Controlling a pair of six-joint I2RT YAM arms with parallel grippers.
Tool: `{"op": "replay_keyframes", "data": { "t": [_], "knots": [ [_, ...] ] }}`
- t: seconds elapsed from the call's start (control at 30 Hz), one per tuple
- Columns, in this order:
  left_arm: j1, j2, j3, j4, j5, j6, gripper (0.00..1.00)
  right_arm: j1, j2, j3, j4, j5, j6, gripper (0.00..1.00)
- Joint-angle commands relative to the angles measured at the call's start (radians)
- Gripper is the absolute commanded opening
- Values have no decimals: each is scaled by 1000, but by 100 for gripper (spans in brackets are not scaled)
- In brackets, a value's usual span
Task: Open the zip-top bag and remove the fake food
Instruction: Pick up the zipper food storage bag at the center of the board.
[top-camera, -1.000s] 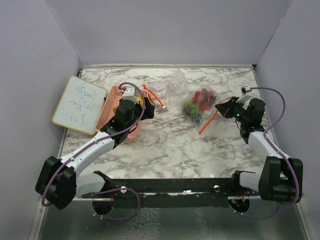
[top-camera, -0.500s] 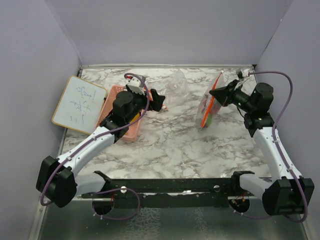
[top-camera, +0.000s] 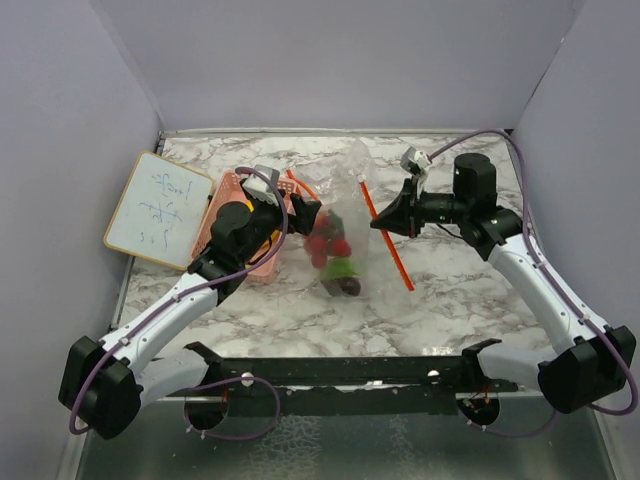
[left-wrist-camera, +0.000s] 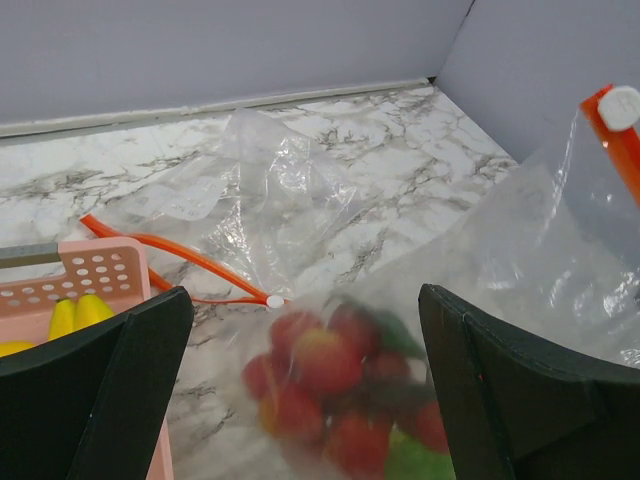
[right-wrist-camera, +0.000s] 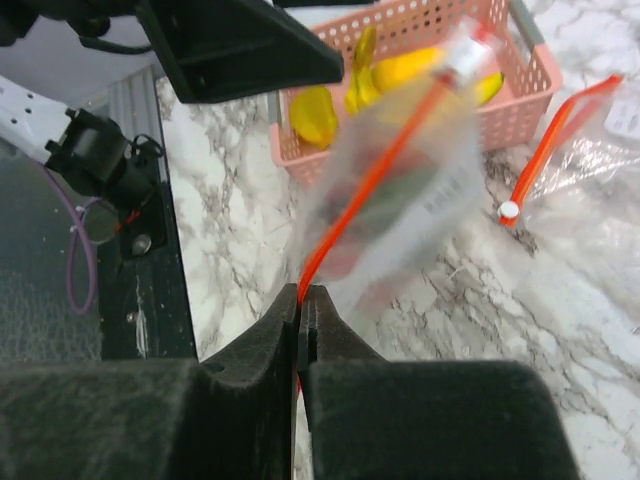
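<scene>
The zip-top bag (top-camera: 348, 215) hangs above the table's middle, its orange zip strip (top-camera: 392, 250) running diagonally. My right gripper (top-camera: 382, 222) is shut on that strip, and the right wrist view shows the jaws pinched on it (right-wrist-camera: 302, 292). The fake food (top-camera: 330, 252), red strawberries with green and dark pieces, sags in the bag's bottom. My left gripper (top-camera: 308, 213) is open just left of the bag. In the left wrist view (left-wrist-camera: 305, 295) its fingers (left-wrist-camera: 110, 390) stand wide on either side of the food (left-wrist-camera: 330, 390), not touching it.
A pink slotted basket (top-camera: 222, 215) with yellow bananas (left-wrist-camera: 75, 315) sits under the left arm. A second, empty zip bag (left-wrist-camera: 250, 190) lies at the back centre. A whiteboard (top-camera: 158, 208) lies at the far left. Walls close in on three sides.
My right gripper has lifted the bag off the table's right side and carried it left to the middle. My left gripper has risen and turned a little, staying beside the basket.
</scene>
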Motion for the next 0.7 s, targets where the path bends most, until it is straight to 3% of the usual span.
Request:
{"op": "replay_keyframes", "data": {
  "t": [0.0, 0.17, 0.3, 0.5, 0.67],
  "knots": [
    [-3, -18, -49, 140, -2, 43, 99, -2, 37, 23, -181, 62, -141, 2],
    [-3, 13, -78, 253, 76, 101, 99, 0, 70, 35, -233, 195, -162, 2],
    [-2, 64, -87, 366, 238, 177, 99, 6, 86, 48, -238, 196, -167, 2],
    [0, 181, -20, 409, 521, 160, 99, 17, 85, 53, -247, 229, -179, 2],
    [4, 262, 7, 449, 551, 151, 99, 25, 87, 50, -243, 236, -183, 2]
  ]
}}
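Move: The food bag hangs by its zip from the right fingers, its food some 9 cm to that hand's left, 7 cm back and 12 cm below. From the left hand this food lies about 6 cm right, 8 cm back and 12 cm below; the empty bag is 9 cm ahead, 9 cm right, and the basket 18 cm left, 2 cm back, both well below. Still pinching the zip, the right hand sinks about 7 cm; the open left swings right some 7 cm, turning clockwise. ##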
